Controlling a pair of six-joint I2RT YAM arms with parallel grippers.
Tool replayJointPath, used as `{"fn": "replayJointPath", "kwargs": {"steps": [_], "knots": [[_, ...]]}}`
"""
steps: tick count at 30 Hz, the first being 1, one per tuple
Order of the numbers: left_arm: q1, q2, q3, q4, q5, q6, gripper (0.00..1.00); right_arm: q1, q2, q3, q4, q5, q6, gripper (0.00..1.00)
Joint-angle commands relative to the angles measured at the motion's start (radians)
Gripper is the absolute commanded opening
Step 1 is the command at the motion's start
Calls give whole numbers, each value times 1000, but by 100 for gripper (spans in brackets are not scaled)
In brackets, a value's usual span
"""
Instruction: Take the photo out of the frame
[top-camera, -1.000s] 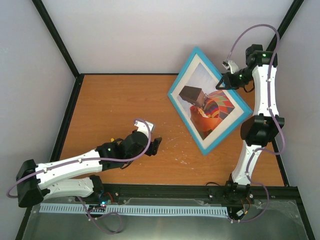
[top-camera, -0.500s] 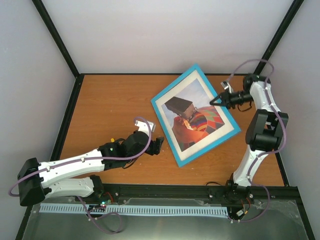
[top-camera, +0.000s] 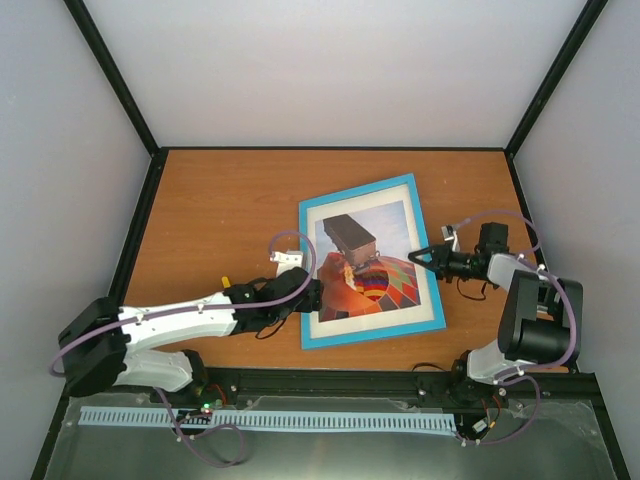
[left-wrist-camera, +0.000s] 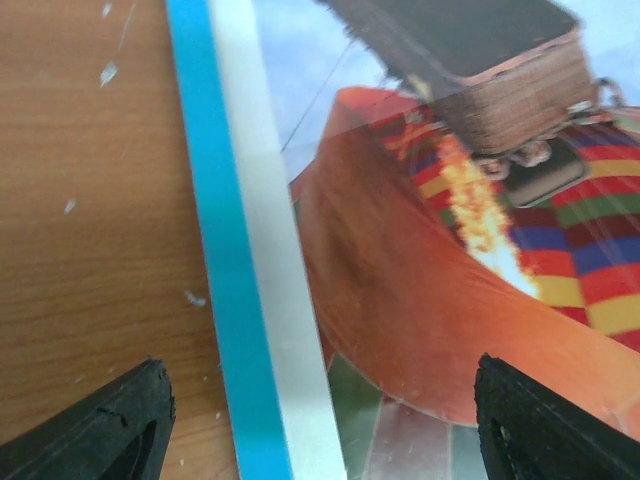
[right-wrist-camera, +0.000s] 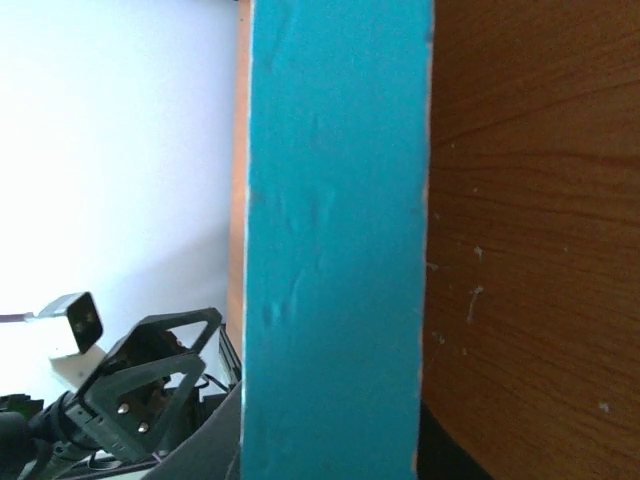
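The frame (top-camera: 424, 252), with a light-blue border, lies face up near the table's front centre. The photo (top-camera: 365, 265) sits inside it, a red, orange and yellow checkered balloon with a dark basket. My right gripper (top-camera: 420, 257) is shut on the frame's right border, which fills the right wrist view as the frame (right-wrist-camera: 335, 250) between that gripper (right-wrist-camera: 325, 455). My left gripper (top-camera: 312, 293) hovers open over the frame's left edge. In the left wrist view that gripper (left-wrist-camera: 320, 430) straddles the blue border of the frame (left-wrist-camera: 220, 260): one fingertip over the wood, the other over the photo (left-wrist-camera: 420, 290).
Black rails edge the wooden table (top-camera: 220, 210) on all sides, with pale walls behind. A small yellow item (top-camera: 226, 281) peeks out beside my left arm. White specks dot the wood near the frame's left border.
The right gripper swung the frame down from the back right to the front centre, turning it straighter. The left gripper moved down over the frame's left edge.
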Motion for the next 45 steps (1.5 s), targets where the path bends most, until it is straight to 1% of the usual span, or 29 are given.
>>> {"fn": "replayJointPath", "kwargs": {"steps": [1, 5, 8, 13, 15, 17, 22, 24, 28, 33, 34, 35, 36, 39, 42, 45], "knots": [[24, 54, 15, -39, 2, -138, 81, 5, -77, -47, 344, 116, 126, 3], [62, 97, 0, -12, 46, -155, 80, 0, -90, -49, 313, 146, 109, 3], [69, 120, 2, 16, 53, -140, 80, -25, -58, -15, 228, 177, 8, 3], [69, 127, 14, 32, 56, -101, 81, -133, 51, 55, 81, 201, -146, 3], [68, 123, 8, 43, 58, -90, 81, -143, 125, 129, -71, 232, -301, 3], [70, 122, 2, 52, 59, -80, 81, -164, 200, 228, -193, 233, -410, 3], [70, 127, -7, 62, 75, -62, 81, -254, 401, 396, -431, 234, -583, 3], [69, 129, -10, 68, 76, -57, 81, -281, 464, 456, -498, 251, -640, 3], [70, 132, -11, 72, 82, -50, 81, -340, 496, 497, -501, 296, -657, 3], [70, 144, -8, 84, 83, -39, 81, -359, 485, 521, -457, 406, -651, 4], [70, 150, -5, 86, 86, -35, 81, -359, 481, 527, -443, 441, -640, 5], [70, 154, -2, 88, 89, -31, 81, -359, 479, 533, -427, 478, -634, 9], [69, 160, 1, 88, 92, -28, 81, -358, 482, 547, -422, 520, -632, 13], [70, 172, 5, 90, 97, -23, 81, -359, 495, 587, -426, 579, -642, 25], [70, 176, 0, 94, 100, -23, 81, -359, 506, 620, -438, 610, -650, 41], [70, 177, -3, 100, 103, -21, 81, -359, 507, 633, -443, 621, -651, 47]]}}
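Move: Between the right hand's fingers is the frame's right rail, held raised; the frame's middle lies about 15 cm to its left, 2 cm back and 4 cm lower. Bare table for that rail is some 20 cm to this hand's right, 7 cm ahead and 8 cm down. From the open left hand the frame's middle is roughly 9 cm ahead, 13 cm right and 5 cm below, while the left rail's middle is about 4 cm ahead, 5 cm left and 8 cm down. Dragging the picture frame by its right rail, the right hand goes about 20 cm to the right, lowering some 8 cm and working 6 or 7 cm forward, away from the left hand. Near the end the wrist tips the fingers about 30 degrees further down and they open around the rail to let go. The left hand, fingers still wide, sinks about 5 cm. ##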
